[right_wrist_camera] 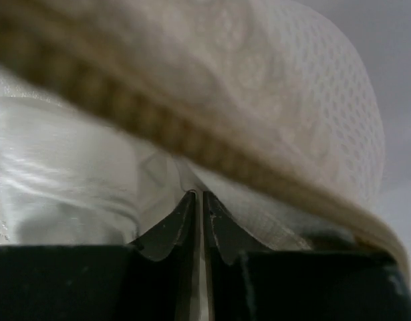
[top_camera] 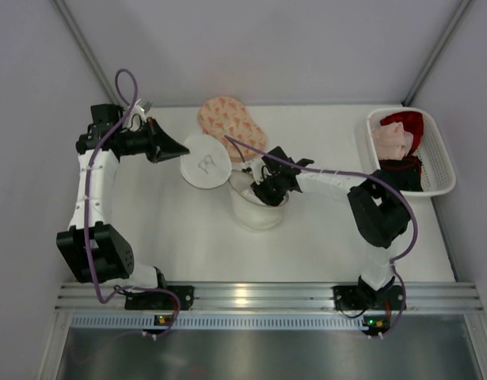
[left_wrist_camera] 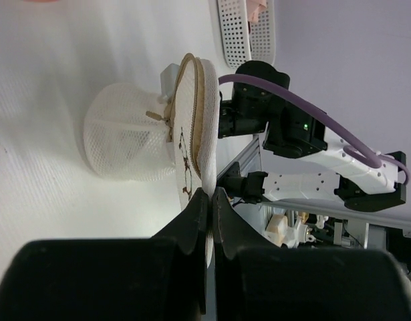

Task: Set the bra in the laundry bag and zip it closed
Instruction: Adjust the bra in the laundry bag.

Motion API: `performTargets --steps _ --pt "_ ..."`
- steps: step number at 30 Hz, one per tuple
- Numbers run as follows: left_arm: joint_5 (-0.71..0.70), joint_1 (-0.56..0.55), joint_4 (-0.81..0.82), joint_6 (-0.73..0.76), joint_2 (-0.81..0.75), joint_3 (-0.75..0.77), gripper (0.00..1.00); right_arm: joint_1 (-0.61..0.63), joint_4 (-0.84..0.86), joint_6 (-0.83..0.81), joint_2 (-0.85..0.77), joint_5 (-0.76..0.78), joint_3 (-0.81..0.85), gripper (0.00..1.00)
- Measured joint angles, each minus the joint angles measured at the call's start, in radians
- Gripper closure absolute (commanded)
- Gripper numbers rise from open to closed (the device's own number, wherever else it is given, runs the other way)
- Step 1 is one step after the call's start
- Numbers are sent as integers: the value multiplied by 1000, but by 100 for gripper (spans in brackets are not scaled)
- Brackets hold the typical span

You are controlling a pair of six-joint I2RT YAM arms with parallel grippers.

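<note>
The laundry bag [top_camera: 255, 212] is a round white mesh pouch standing in the middle of the table. Its flat round lid [top_camera: 207, 162] is tipped up on the left. My left gripper [top_camera: 182, 150] is shut on the lid's edge [left_wrist_camera: 204, 175]; in the left wrist view, a tan zipper [left_wrist_camera: 182, 100] runs round the lid. My right gripper [top_camera: 263, 190] is down inside the open bag, nearly shut, at the white bra. A peach thing with a pattern lies on the table behind the bag, held by neither gripper.
A white slotted basket [top_camera: 437, 150] with red and pink garments stands at the back right. Purple cables trail along both arms. The grey enclosure walls close in behind and on both sides of the table.
</note>
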Motion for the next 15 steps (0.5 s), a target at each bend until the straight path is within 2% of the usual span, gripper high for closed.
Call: performTargets --steps 4,8,9,11,15 --pt "13 0 0 -5 0 14 100 0 29 19 -6 14 12 70" --pt "-2 1 1 6 -5 1 100 0 9 25 -43 11 82 41" --pt "-10 1 0 11 -7 -3 100 0 6 24 -60 10 98 36" --pt "-41 -5 -1 24 -10 -14 100 -3 1 16 -115 6 129 30" --pt "-119 -34 -2 53 -18 -14 100 -24 -16 -1 -232 -12 150 27"
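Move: Down inside the laundry bag, the right hand has the bra beside its nearly shut fingertips, its middle some 3 cm to the left, about level front to back and 1 cm lower. The bag around it is centred roughly 3 cm left, 1 cm back and 3 cm higher; its raised lid is about 18 cm left, 5 cm ahead and 18 cm up. From the left hand, which holds the lid, the bra lies roughly 22 cm right, 5 cm back and 27 cm down. Rising out of the laundry bag, the right hand climbs about 15 cm, easing some 3 cm forward and slightly left, away from the bra to above the open mouth. Its nearly shut fingers spread wide on the way, and the wrist tilts up about 20 degrees. The left hand keeps its pinch on the lid's edge, lifting a touch and then sinking to some 1.5 cm below its start. ##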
